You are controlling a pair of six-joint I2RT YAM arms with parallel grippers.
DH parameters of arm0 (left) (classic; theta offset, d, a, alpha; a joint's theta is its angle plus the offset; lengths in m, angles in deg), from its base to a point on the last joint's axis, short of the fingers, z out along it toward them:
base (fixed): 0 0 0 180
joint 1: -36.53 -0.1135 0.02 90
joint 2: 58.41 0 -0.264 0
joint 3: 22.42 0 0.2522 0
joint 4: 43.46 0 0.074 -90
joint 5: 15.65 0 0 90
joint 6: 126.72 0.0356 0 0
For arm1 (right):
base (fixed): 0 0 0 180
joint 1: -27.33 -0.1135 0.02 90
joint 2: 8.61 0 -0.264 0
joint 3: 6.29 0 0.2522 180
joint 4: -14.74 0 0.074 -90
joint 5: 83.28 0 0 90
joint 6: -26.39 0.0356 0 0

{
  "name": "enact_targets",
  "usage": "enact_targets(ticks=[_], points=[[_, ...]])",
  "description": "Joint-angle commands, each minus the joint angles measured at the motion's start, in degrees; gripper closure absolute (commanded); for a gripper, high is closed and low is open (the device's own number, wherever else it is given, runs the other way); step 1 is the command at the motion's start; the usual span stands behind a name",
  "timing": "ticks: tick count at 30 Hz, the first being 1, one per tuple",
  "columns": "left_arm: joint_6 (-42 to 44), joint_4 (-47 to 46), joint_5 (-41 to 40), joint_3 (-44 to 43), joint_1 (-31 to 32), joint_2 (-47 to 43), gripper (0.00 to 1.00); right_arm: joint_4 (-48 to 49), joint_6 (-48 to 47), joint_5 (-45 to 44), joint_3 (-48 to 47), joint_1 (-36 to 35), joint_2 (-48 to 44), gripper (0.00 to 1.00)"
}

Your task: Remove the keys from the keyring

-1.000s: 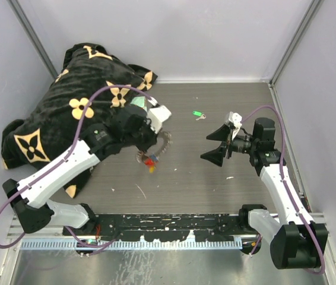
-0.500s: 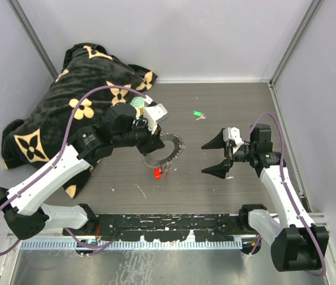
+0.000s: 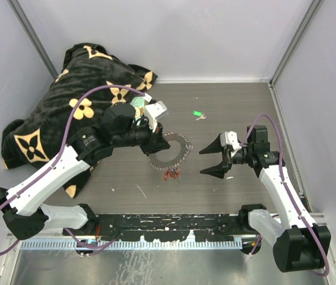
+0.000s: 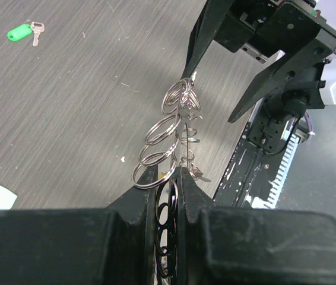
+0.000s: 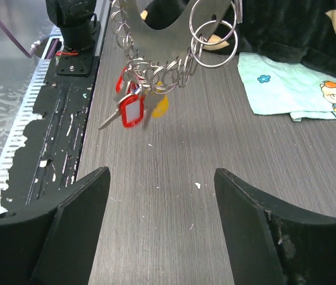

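Observation:
My left gripper (image 3: 157, 143) is shut on the rim of the keyring (image 3: 172, 152) and holds it up over the middle of the table. In the left wrist view the keyring (image 4: 174, 127) shows edge-on between the closed fingers, with small silver split rings along it. The keys (image 5: 133, 107), with red and orange tags, hang in a bunch from its lower rim; in the top view the keys (image 3: 171, 173) dangle well above the tabletop. My right gripper (image 3: 213, 159) is open, facing the ring from the right, a short way off. Its fingers (image 5: 73, 208) hold nothing.
A loose key with a green tag (image 3: 197, 114) lies on the table behind the ring. A black flower-patterned blanket (image 3: 61, 113) fills the back left, with a pale printed cloth (image 5: 292, 89) at its edge. The black arm rail (image 3: 168, 222) runs along the near edge.
The left arm has carried the keyring to the right, toward the right gripper, with the keys swinging under it. The right gripper has turned and dropped slightly, and its jaws have narrowed a little.

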Motion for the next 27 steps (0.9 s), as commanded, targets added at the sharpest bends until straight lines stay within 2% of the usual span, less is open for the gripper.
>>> enact_targets(ticks=[1, 12, 27], points=[[-3.93, -5.08, 0.74, -2.67, 0.34, -0.24, 1.0, 1.44, -1.11, -0.04, -1.39, -1.6, -0.26, 0.25], [-9.74, -7.16, -1.39, -3.18, 0.29, 1.1, 1.0, 4.86, 0.32, -2.73, 0.11, -6.02, -0.34, 0.34], [-16.16, -10.54, -6.08, -3.77, 0.38, 2.13, 1.0, 12.91, 8.51, -6.07, 2.1, -10.31, -0.37, 0.48]])
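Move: The keys hang from the near edge of the keyring, about 11 cm to the right hand's left, 4 cm back and roughly level with it; the keyring's middle is also about 11 cm left, but some 3 cm forward and 3 cm higher. From the left hand, which already holds the ring's far-left rim, the keys are some 10 cm back, 2 cm right and 8 cm lower, and the right gripper's fingers about 12 cm right, 6 cm back and 8 cm lower. Still pinching the keyring's rim, the left hand eases about 2 cm forward and slightly right while turning roughly 15 degrees, mostly counter-clockwise with some downward tip, which brings the keys towards the right gripper. The right hand heads left to meet them, about 3 cm, easing back and finally down a little, its wide-open fingers narrowing to about half open around the approach to the keys without visibly touching them. ##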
